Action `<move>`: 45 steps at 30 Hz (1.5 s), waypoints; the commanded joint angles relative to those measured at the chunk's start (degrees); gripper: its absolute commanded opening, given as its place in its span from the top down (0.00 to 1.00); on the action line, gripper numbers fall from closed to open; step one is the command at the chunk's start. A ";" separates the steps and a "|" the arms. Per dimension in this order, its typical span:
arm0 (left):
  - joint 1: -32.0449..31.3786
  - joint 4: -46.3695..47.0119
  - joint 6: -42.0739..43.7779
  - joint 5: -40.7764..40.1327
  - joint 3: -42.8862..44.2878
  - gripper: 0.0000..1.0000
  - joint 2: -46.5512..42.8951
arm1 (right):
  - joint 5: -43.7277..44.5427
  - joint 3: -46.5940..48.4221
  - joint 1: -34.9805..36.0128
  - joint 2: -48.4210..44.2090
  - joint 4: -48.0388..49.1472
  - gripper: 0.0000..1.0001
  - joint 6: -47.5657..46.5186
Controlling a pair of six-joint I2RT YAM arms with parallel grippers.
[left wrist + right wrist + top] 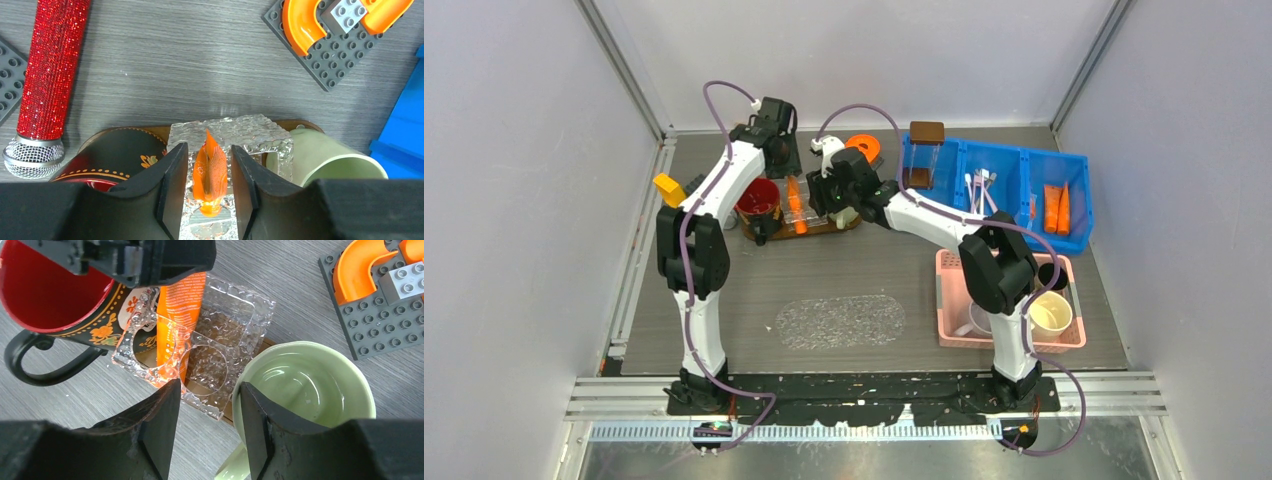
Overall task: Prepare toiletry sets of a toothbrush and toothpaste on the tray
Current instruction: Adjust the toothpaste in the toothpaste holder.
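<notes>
An orange toothpaste (210,170) tube stands upright in a clear plastic holder (250,132) on the brown tray (295,124). My left gripper (208,147) straddles the tube, open, with a thin gap on each side. From the right wrist the same toothpaste (175,315) shows under the left gripper's fingers (150,260). My right gripper (210,385) is open and empty at the tray's near edge, its right finger beside the green mug (305,385). More toothpaste (1057,208) tubes and the toothbrush (979,188) bundle lie in the blue bin (999,150).
A red-and-black mug (50,285) stands on the tray's left end. A red glitter microphone (47,75) and a grey stud plate with orange curved blocks (330,30) lie behind the tray. A pink basket (946,300) of mugs sits at the right.
</notes>
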 commanded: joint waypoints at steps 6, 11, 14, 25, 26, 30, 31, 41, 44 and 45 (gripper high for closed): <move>0.25 -0.89 0.20 1.73 1.73 0.65 -0.42 | 1.80 2.13 0.79 1.28 0.17 0.49 -2.32; 0.25 -0.90 0.33 1.22 1.38 0.71 -0.90 | 6.69 3.38 0.90 0.25 -0.94 0.52 -2.51; 0.25 -0.90 0.38 1.22 1.53 0.75 -0.99 | 8.08 5.45 0.88 1.49 -2.52 0.53 -2.72; 0.25 -1.08 0.27 1.47 2.32 0.90 -1.47 | 10.06 9.34 0.87 6.94 -6.91 0.58 0.23; 0.25 -1.03 0.29 1.50 2.42 0.91 -1.56 | 10.46 9.45 0.88 7.06 -7.08 0.59 0.34; 0.25 -0.93 0.23 1.43 2.54 0.95 -2.23 | 11.36 9.41 0.91 7.43 -7.94 0.65 0.74; 0.32 -0.66 0.10 1.40 2.56 0.97 -2.62 | 11.55 9.57 0.91 7.41 -8.08 0.68 0.78; 0.34 8.27 -0.98 0.62 -4.33 1.00 -10.16 | 12.90 14.58 0.89 9.31 -14.72 0.83 2.09; 0.34 13.12 -1.95 -0.75 -8.43 1.00 -13.73 | 13.97 16.26 0.91 10.08 -16.92 0.85 2.90; 0.34 15.06 -2.22 -1.18 -10.06 1.00 -14.97 | 14.08 16.56 0.91 10.25 -17.75 0.85 3.32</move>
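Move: The orange toothpaste slants in the clear holder, its flat end already between the open left fingers and its middle about 5 cm back, 1 cm right and 3 cm lower. From the left hand the red mug is roughly 7 cm left and 6 cm back, the green mug some 11 cm right and 5 cm back. From the right hand the holder's middle lies about 2 cm ahead and 3 cm left, the green mug about 2 cm ahead and 5 cm right, both some 3 to 4 cm below; the toothpaste is 5 cm left and 2 cm ahead. Hold the left gripper practically still and shut it on the toothpaste's flat end, then begin to lift about 1 cm with the tube pinched. Meanwhile ease the right gripper forward about 3 cm and down 2 cm to where the holder's right side meets the green mug, turning it some 10 degrees clockwise, and narrow its fingers over that edge, one inside the mug's rim. ##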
